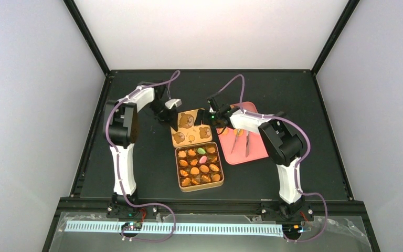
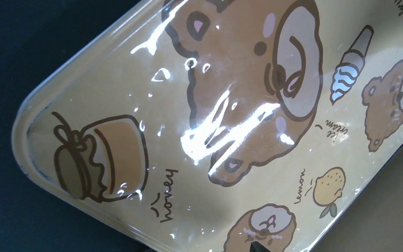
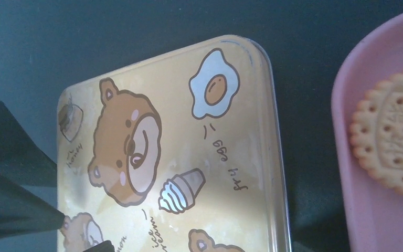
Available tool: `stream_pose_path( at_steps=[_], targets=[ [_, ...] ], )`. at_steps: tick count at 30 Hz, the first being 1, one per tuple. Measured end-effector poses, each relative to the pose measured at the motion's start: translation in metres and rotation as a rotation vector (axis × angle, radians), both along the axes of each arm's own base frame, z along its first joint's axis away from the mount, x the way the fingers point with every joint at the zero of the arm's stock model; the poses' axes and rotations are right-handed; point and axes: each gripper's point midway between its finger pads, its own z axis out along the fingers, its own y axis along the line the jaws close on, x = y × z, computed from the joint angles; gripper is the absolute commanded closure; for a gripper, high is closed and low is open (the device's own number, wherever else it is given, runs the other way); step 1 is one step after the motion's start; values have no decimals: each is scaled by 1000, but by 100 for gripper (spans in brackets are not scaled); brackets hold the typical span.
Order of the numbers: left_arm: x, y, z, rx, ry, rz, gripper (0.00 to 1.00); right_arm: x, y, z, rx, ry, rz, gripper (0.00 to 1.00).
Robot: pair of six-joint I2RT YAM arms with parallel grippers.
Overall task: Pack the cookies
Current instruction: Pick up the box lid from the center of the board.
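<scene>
The cookies (image 1: 199, 165), mostly orange-golden with one green (image 1: 201, 150) and one pink (image 1: 203, 159), fill the compartments of the brown tin (image 1: 178, 169) at the table's middle. Just behind it is the tin's yellow lid (image 1: 191, 135) printed with bears. My left gripper (image 1: 172, 116) is at its far left corner and my right gripper (image 1: 213, 118) at its far right corner. The lid (image 2: 215, 105) fills the left wrist view, where only a dark fingertip (image 2: 257, 247) shows. In the right wrist view, one fingertip (image 3: 97, 247) shows over the lid (image 3: 162, 157).
A pink tray (image 1: 252, 152) lies right of the lid, close under my right arm, holding metal tongs (image 1: 244, 142) and larger round biscuits (image 3: 393, 136). The tray's rim (image 3: 367, 220) is near the lid's right edge. Black frame rails border the dark table.
</scene>
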Motion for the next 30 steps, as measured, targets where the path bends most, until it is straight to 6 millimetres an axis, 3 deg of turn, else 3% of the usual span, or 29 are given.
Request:
stream_pose_path(
  at_steps=[8,13,17,19,21,25,30],
  targets=[
    [-7,-11,-1,-7,19,-20,55,-5,-13,12,116,35,-51,11],
    [-10,-18,-1,-17,34,-26,55,-8,-12,54,198,-20,-53,11],
    [-14,-38,-1,-44,53,-61,55,-7,-8,98,279,-95,-41,11],
    [-15,-50,0,-57,58,-84,55,-8,-9,106,298,-113,-41,11],
    [-16,-58,0,-64,63,-101,55,-9,-14,102,303,-109,-49,11],
    [-16,-70,0,-76,66,-123,55,-17,-35,68,287,-39,-93,19],
    [-18,-76,0,-86,68,-133,56,-25,-55,41,293,31,-134,53]
  ],
)
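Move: The lid's middle lies about 8 cm to the right of the left hand, level ahead and 1 cm below; the box of cookies is some 12 cm right and 18 cm back, and the pink tray 32 cm right and 3 cm back. From the right hand, the lid's middle is about 4 cm left, 2 cm back and 3 cm below, the box 21 cm straight back and the tray 20 cm right, 5 cm back. Left hand goes 8 cm right, pushing the lid; right hand rises 10 cm, sinks 6 cm rightward and part-closes. ##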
